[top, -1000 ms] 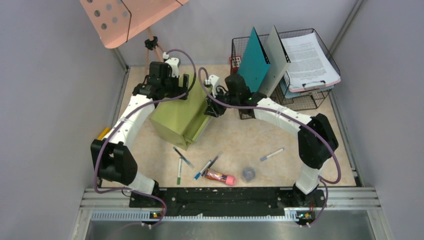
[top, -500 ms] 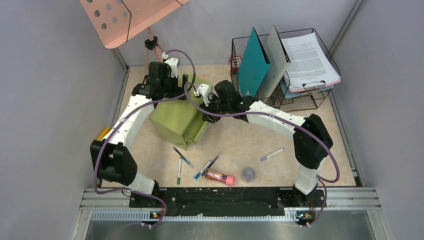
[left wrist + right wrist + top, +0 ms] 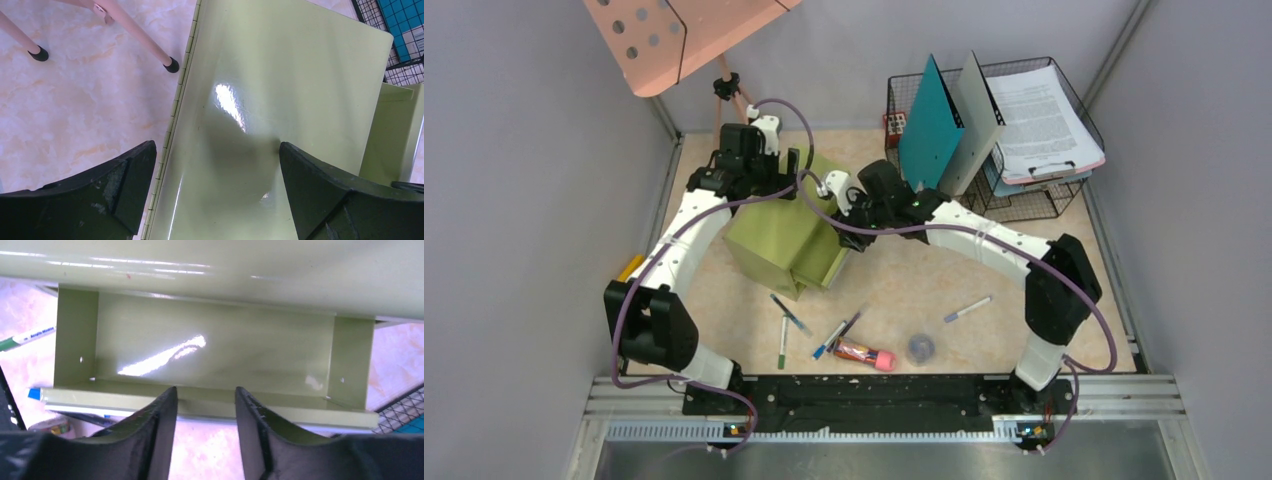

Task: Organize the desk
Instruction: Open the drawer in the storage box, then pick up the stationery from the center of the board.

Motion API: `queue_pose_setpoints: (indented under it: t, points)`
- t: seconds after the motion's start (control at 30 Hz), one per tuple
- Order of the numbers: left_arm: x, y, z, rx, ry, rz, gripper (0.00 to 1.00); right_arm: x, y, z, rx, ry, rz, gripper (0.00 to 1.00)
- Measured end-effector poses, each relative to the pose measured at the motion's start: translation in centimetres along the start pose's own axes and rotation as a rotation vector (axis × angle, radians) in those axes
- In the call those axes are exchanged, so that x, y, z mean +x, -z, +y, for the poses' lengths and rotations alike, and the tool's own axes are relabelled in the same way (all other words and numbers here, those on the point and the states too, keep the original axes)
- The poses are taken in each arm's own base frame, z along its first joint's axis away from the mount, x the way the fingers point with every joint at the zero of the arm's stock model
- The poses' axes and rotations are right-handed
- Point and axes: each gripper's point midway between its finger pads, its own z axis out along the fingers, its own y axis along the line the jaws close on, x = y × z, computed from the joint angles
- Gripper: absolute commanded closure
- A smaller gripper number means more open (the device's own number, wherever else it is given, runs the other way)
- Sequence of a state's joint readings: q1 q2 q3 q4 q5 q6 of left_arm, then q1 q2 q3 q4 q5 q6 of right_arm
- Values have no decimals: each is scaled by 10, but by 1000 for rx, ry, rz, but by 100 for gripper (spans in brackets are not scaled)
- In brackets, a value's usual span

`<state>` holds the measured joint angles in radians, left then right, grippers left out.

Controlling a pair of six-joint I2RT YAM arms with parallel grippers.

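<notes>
The desk (image 3: pixel 924 270) carries an olive-green drawer box (image 3: pixel 769 235) at the back left, its drawer (image 3: pixel 829 262) pulled partly out. My left gripper (image 3: pixel 789 168) hovers over the box's glossy top (image 3: pixel 280 75), jaws wide open (image 3: pixel 215 192) with nothing between them. My right gripper (image 3: pixel 848 228) faces the drawer. In the right wrist view its tips (image 3: pixel 206 395) reach the drawer's front lip (image 3: pixel 300 415), part open, with bare desk showing in the gap. The drawer's inside (image 3: pixel 210 345) looks empty.
Loose pens (image 3: pixel 790 313) (image 3: pixel 783 342) (image 3: pixel 831 340) (image 3: pixel 967 308), a red and pink tube (image 3: pixel 865 353) and a grey round item (image 3: pixel 921 347) lie near the front. A wire basket (image 3: pixel 1024 200) with folders and papers fills the back right. Pink tripod legs (image 3: pixel 729 90) stand behind the box. A yellow item (image 3: pixel 631 267) lies by the left wall.
My right gripper has shifted slightly, close against the drawer side of the box, and its jaws have widened a little. The left arm has stayed put.
</notes>
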<state>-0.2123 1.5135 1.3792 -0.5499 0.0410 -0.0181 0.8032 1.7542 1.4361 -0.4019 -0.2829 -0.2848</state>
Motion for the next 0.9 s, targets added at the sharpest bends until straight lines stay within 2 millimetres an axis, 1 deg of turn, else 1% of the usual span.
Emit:
queue_pose_setpoints:
  t: [0.1,0.2,0.23,0.33,0.37,0.43,0.47,0.5,0.57,0.6,0.67,0.73,0.77,0.8,0.9]
  points:
    - [0,1,1,-2,0,-1,2,-2,13,-1,18,-5,6,40]
    - [-1,1,2,-6,-3,-1,2,-8,32,-5,43,-13,-8,30]
    - [-1,2,3,-10,-6,-1,2,-10,40,-8,52,-16,-14,29]
    - [-2,4,7,-26,-11,3,2,-15,71,-23,92,-18,-43,28]
    - [-2,4,9,-34,-12,4,2,-15,85,-30,109,-17,-50,28]
    - [-3,6,13,-49,-12,5,2,-12,110,-40,141,-2,-61,27]
    - [-3,6,14,-55,-11,5,2,-7,125,-43,157,14,-59,27]
    - [-4,7,16,-61,-10,4,2,2,139,-44,173,32,-49,26]
    - [-4,10,20,-75,-7,2,2,21,160,-39,183,74,-18,26]
    - [-3,11,22,-82,-5,4,2,34,168,-34,180,99,4,26]
    - [-2,14,27,-94,0,6,2,66,178,-22,155,142,70,25]
    - [-2,18,33,-108,7,8,2,105,180,-8,111,166,162,25]
    - [-2,20,37,-116,11,8,2,133,177,0,76,171,232,25]
    - [-2,21,40,-123,16,7,2,150,175,4,54,170,277,25]
    - [-1,25,47,-138,25,9,2,216,166,21,-22,167,443,25]
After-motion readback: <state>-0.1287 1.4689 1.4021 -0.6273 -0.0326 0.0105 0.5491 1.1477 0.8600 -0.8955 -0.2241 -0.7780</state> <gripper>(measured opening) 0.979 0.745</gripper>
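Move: The marker pen with the blue cap lies about 11 cm back, 22 cm to the right and 15 cm below the right hand. The clear cup stands some 20 cm back and 12 cm right; the orange tube lies about 20 cm back and nearly level sideways. The open drawer's middle is just 3 cm left, 1 cm ahead and slightly below. From the left hand the marker pen is about 21 cm back, 41 cm right and 20 cm lower. Lift the right fingertips clear of the drawer front and swing the hand some 24 cm right towards the marker pen, arching up almost 9 cm before drawing back and sinking below its starting height. Spread its fingers early and tip them some 25 degrees more steeply downwards. Ease the open left gripper about 5 cm left over the storage box's top, rising slightly. ##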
